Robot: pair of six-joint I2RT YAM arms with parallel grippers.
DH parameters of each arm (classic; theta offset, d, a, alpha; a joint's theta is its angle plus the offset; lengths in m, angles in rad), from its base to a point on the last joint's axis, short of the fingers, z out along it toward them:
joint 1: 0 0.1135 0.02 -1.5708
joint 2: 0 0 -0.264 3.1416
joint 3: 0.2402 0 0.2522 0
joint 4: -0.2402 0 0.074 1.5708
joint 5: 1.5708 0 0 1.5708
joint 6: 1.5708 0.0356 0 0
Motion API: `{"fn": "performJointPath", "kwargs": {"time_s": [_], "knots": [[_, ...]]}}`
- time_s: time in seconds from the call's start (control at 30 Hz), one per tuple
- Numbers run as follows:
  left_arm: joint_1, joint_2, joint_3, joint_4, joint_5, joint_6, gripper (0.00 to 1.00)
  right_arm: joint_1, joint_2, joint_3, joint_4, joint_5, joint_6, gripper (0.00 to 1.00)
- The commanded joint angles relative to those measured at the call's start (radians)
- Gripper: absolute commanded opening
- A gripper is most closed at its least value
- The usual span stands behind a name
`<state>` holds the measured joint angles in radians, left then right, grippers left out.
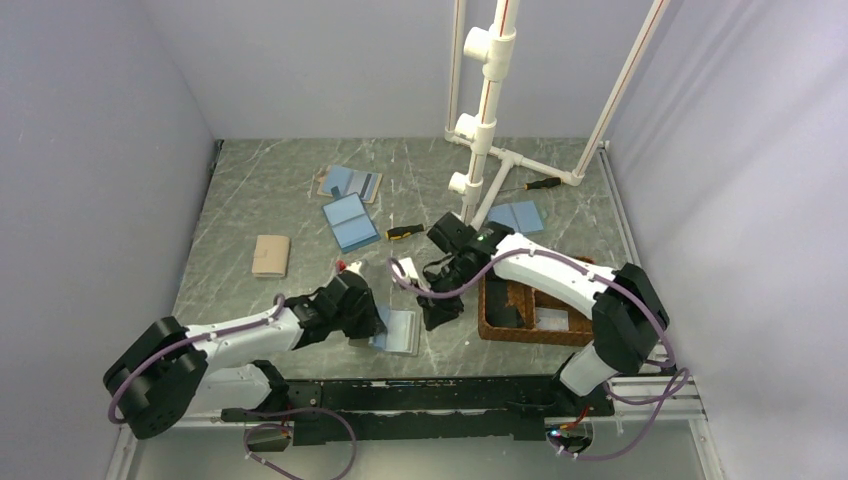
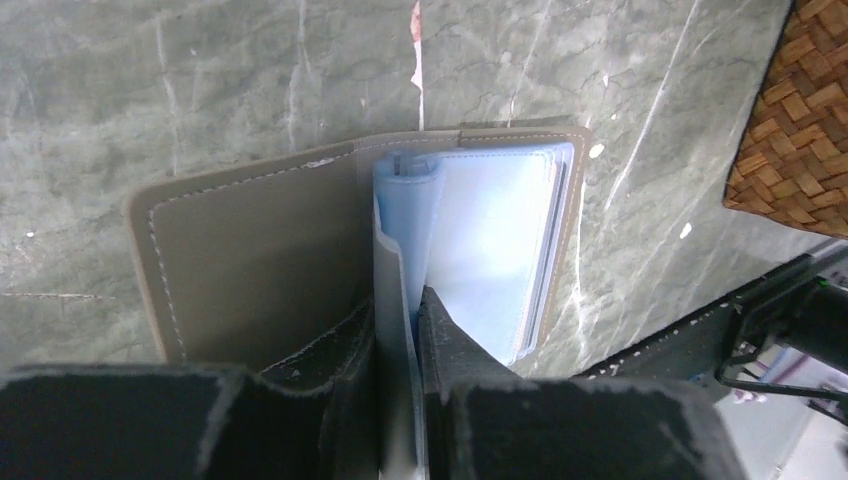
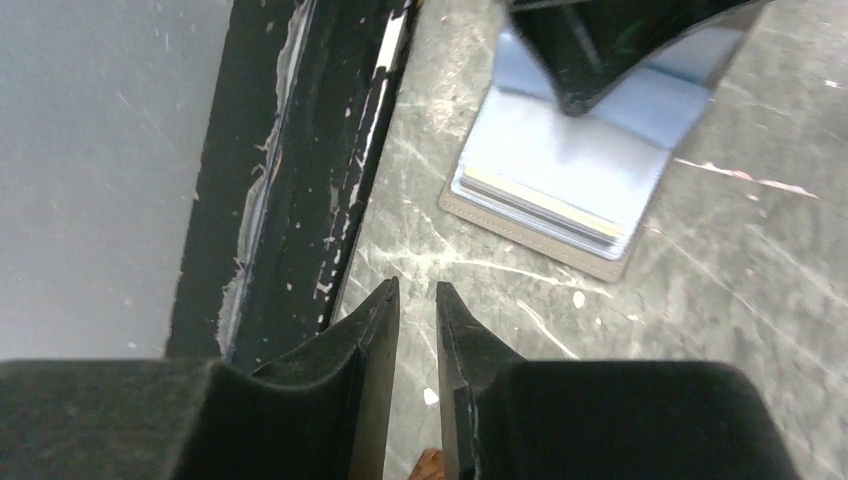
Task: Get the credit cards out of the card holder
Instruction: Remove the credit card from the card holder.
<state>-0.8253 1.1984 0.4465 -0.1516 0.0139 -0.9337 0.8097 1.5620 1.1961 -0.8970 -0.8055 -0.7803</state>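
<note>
The card holder (image 1: 400,331) lies open on the marble table by the near edge. In the left wrist view its tan panel (image 2: 250,260) is on the left and its light blue leaves (image 2: 500,240) on the right. My left gripper (image 2: 398,300) is shut on one light blue leaf that stands up from the spine. Thin layered edges run along the right leaf (image 3: 545,195); I cannot tell the credit cards apart from the sleeves. My right gripper (image 3: 417,290) hovers just right of the holder (image 3: 570,180), its jaws a narrow gap apart with nothing between them.
A brown wicker tray (image 1: 530,312) stands to the right of the right gripper (image 1: 440,312). Farther back lie other blue holders (image 1: 350,221), a tan wallet (image 1: 270,255), two screwdrivers (image 1: 405,231) and a white pipe frame (image 1: 485,130). A black rail (image 3: 290,170) lines the near edge.
</note>
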Motion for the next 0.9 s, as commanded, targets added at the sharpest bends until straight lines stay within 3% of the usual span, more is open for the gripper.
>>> {"fn": "performJointPath", "kwargs": {"time_s": [0.0,0.1,0.17,0.37,0.87], "knots": [[0.048,-0.058,-0.074,0.112,0.119,-0.021,0.18,0.025,-0.054,-0.123,0.15,-0.046,-0.181,0.23],[0.079,-0.082,-0.118,0.172,0.163,-0.032,0.17,0.062,-0.059,-0.227,0.216,-0.028,-0.368,0.24],[0.096,-0.085,-0.135,0.193,0.186,-0.031,0.16,0.107,-0.048,-0.271,0.27,0.049,-0.41,0.24],[0.121,-0.065,-0.16,0.232,0.225,-0.024,0.15,0.218,0.005,-0.281,0.431,0.288,-0.344,0.24],[0.132,0.001,-0.151,0.27,0.266,-0.006,0.16,0.265,0.05,-0.294,0.478,0.443,-0.431,0.27]]}}
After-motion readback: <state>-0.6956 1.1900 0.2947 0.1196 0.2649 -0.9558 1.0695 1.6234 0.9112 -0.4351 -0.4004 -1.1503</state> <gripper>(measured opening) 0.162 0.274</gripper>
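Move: The credit cards sit in the card holder's white pocket, about 6 cm to the right hand's left, level with it fore and aft and some 12 cm below. The bent-back blue flap stands about 4 cm farther left of them, in the left fingers. From the right hand, the wicker basket's middle is roughly 25 cm right and 8 cm ahead, the screwdriver handle 23 cm ahead and 5 cm left. From the left hand, the cards lie about 5 cm right, level fore and aft, 1 cm lower. The right hand drops quickly towards the card holder, first down with a swing back and slightly right, then forward and left while still sinking more slowly, about 10 cm down in all; its wrist turns some 40 degrees, partly counter-clockwise, and its barely open fingertips come in close over the cards' exposed edges at the holder's right side, contact not certain. The left hand stays nearly in place and keeps its pinch on the blue flap, holding the pocket uncovered while its wrist rolls about 13 degrees, left side down. ##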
